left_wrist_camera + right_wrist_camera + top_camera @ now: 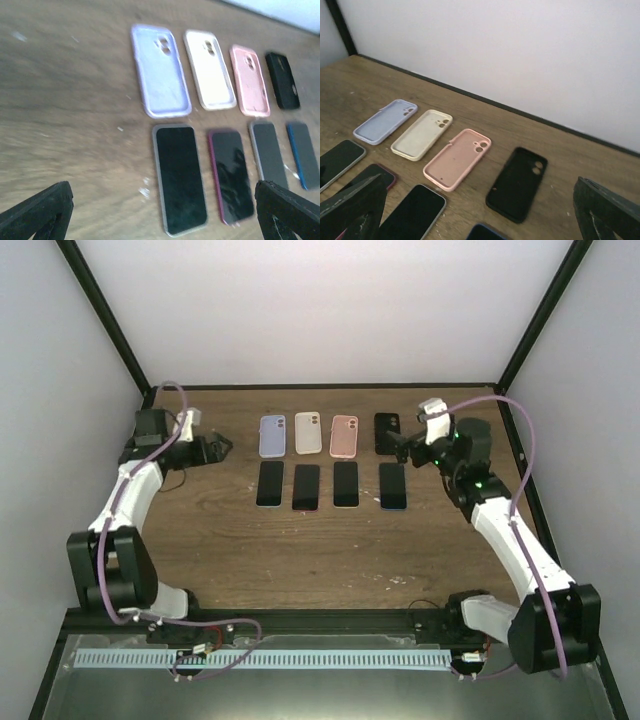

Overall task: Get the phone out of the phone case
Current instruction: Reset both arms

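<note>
Several empty phone cases lie in a back row on the wooden table: lavender (271, 436) (161, 70) (386, 121), cream (308, 433) (209, 69), pink (344, 435) (457, 158) and black (387, 432) (517, 183). In front of each lies a bare phone, screen up; the leftmost phone (270, 483) (179, 177) has a grey rim. My left gripper (215, 450) (161, 192) hovers left of the rows, open and empty. Just right of the black case, my right gripper (405, 447) (479, 185) is open and empty too.
The other phones are a dark-red-rimmed one (231, 175), a grey one (269, 155) and a blue-rimmed one (393, 485) (304, 154). White walls and black frame posts (105, 320) close in the table's back and sides.
</note>
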You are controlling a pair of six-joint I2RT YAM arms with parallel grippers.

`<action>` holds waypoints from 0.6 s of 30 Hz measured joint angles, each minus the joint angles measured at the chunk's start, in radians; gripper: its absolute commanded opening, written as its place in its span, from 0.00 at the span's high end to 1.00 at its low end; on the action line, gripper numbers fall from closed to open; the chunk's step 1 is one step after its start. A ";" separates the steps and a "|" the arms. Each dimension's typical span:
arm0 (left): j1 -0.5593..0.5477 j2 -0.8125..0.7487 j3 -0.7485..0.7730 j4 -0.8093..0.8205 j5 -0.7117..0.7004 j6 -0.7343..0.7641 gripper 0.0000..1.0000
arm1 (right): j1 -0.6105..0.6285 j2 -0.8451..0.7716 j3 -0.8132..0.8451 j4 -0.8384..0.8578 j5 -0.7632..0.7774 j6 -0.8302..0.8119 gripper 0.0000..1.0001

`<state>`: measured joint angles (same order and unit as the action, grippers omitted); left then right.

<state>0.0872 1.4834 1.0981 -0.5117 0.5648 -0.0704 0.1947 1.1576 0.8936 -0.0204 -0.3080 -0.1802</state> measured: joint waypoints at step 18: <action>0.113 -0.343 -0.767 0.905 -0.214 0.031 0.00 | -0.219 0.054 -0.500 0.523 0.025 0.110 0.00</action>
<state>0.2001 1.1400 0.3309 0.3935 0.3511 -0.0395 -0.0238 1.2118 0.3931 0.5026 -0.2832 -0.0704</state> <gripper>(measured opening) 0.996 0.999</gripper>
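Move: Both open grippers are empty above the laid-out rows. From the left gripper the leftmost phone lies about 10 cm right, level with it fore and aft and some 15 cm below; the purple case is 16 cm beyond that phone, the red-edged phone 10 cm to its right. From the right gripper the blue-edged phone is almost straight below, roughly 26 cm down; the black case lies 17 cm ahead and the pink case 16 cm ahead, 11 cm left, at that same depth. Swing the left gripper some 7 cm left, away from the leftmost phone, rising a touch before sinking and drawing back about 5 cm, while its fingers tip up and turn counter-clockwise. Meanwhile lower the right gripper about 13 cm and shift it 9 cm right, clear of the blue-edged phone, turning some 15 degrees clockwise. Keep both open and touch nothing. ##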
